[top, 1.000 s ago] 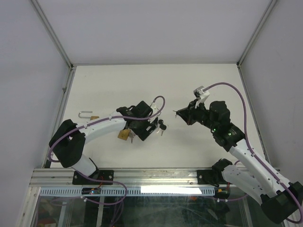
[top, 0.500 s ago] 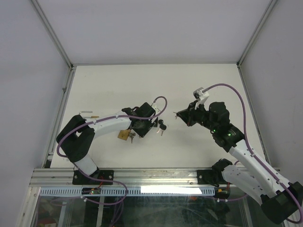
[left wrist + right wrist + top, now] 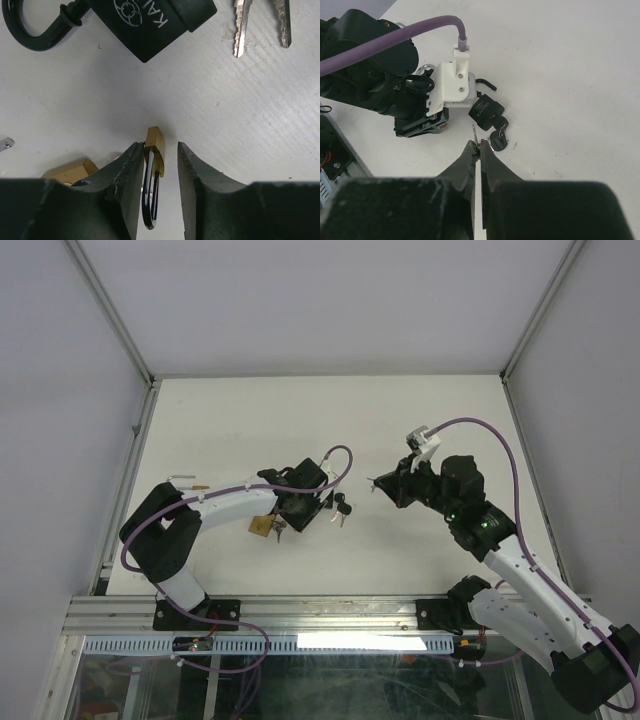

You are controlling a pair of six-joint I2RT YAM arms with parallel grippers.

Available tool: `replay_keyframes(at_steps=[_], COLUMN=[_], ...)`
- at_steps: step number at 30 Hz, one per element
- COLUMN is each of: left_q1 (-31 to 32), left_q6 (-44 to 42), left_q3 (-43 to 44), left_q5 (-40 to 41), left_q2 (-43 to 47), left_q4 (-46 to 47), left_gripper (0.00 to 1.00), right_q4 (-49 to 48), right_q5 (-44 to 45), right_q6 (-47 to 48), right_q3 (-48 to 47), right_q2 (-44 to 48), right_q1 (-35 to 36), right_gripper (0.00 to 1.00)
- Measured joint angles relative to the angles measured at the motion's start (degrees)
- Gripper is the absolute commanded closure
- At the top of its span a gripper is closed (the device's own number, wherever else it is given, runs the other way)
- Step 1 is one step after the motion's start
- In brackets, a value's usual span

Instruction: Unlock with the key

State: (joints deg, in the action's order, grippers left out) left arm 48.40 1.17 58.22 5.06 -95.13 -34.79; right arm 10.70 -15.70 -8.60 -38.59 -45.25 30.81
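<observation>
A small brass padlock (image 3: 156, 144) stands on edge on the table, its dark shackle pointing back between the fingers of my left gripper (image 3: 159, 150). The jaws are narrow around it: one finger touches it, and a gap shows on the other side. In the top view, my left gripper (image 3: 292, 512) is low over the table and hides this padlock. My right gripper (image 3: 375, 483) hovers to the right, shut on a silver key (image 3: 475, 134) whose blade sticks out past the fingertips (image 3: 479, 146).
A black padlock (image 3: 150, 25) lies just ahead of the left gripper, with loose keys (image 3: 242, 25) beside it. Black-headed keys (image 3: 498, 141) sit by its body. A second brass padlock (image 3: 260, 527) lies left of the gripper. Another silver-shackled padlock (image 3: 185, 482) rests far left.
The left gripper's jaws have narrowed around the small brass padlock, and the left arm's elbow has shifted right. The right arm and its key have not moved.
</observation>
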Motion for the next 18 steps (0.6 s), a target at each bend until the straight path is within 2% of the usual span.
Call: replay_keyframes(at_steps=[3, 5, 6, 14, 18], left_q1=[0.0, 0.0, 0.0, -0.2, -2.3], left_q6=[0.1, 0.2, 0.4, 1.0, 0.3], left_q3=[-0.1, -0.1, -0.1, -0.1, 0.0], left_q5=[0.0, 0.0, -0.2, -1.3, -7.6], left_q2=[0.0, -0.1, -0.1, 1.0, 7.8], left_q4=[0.0, 0.1, 0.1, -0.1, 1.4], left_gripper=[0.79, 0.96, 1.00, 1.00, 1.00], right_q4=[0.3, 0.4, 0.4, 3.0, 6.1], right_q5=[0.0, 0.0, 0.0, -1.2, -4.5], right_q6=[0.6, 1.0, 1.2, 2.2, 3.1], right_q3=[-0.3, -0.6, -0.7, -2.9, -5.8], right_q2=[0.0, 0.0, 0.0, 0.4, 0.7], right_q1=[-0.2, -0.2, -0.2, -1.1, -2.1], right_gripper=[1.00, 1.00, 1.00, 1.00, 1.00])
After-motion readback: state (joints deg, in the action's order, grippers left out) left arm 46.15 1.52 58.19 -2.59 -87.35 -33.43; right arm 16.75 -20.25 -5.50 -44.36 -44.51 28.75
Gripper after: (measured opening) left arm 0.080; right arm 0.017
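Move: The small brass padlock lies right between the left fingertips, perhaps 1 cm below the hand point. All on the table: the silver keys are some 4 cm to its left and level with it, the big brass padlock about 8 cm left and 1 cm ahead. The black padlock is 5 cm right and 7 cm ahead, with the black-headed keys 9 cm right and 5 cm ahead. From the right hand, the small brass padlock is about 15 cm left, 1 cm back and 20 cm lower. Closing almost on the spot, the left fingers pinch the small brass padlock from its two sides. They then carry it up off the table, about 4 cm, veering slightly right as the wrist tilts some 10 degrees and swings the fingertips to the right. The right hand, still gripping its key, rises about 3 cm. ##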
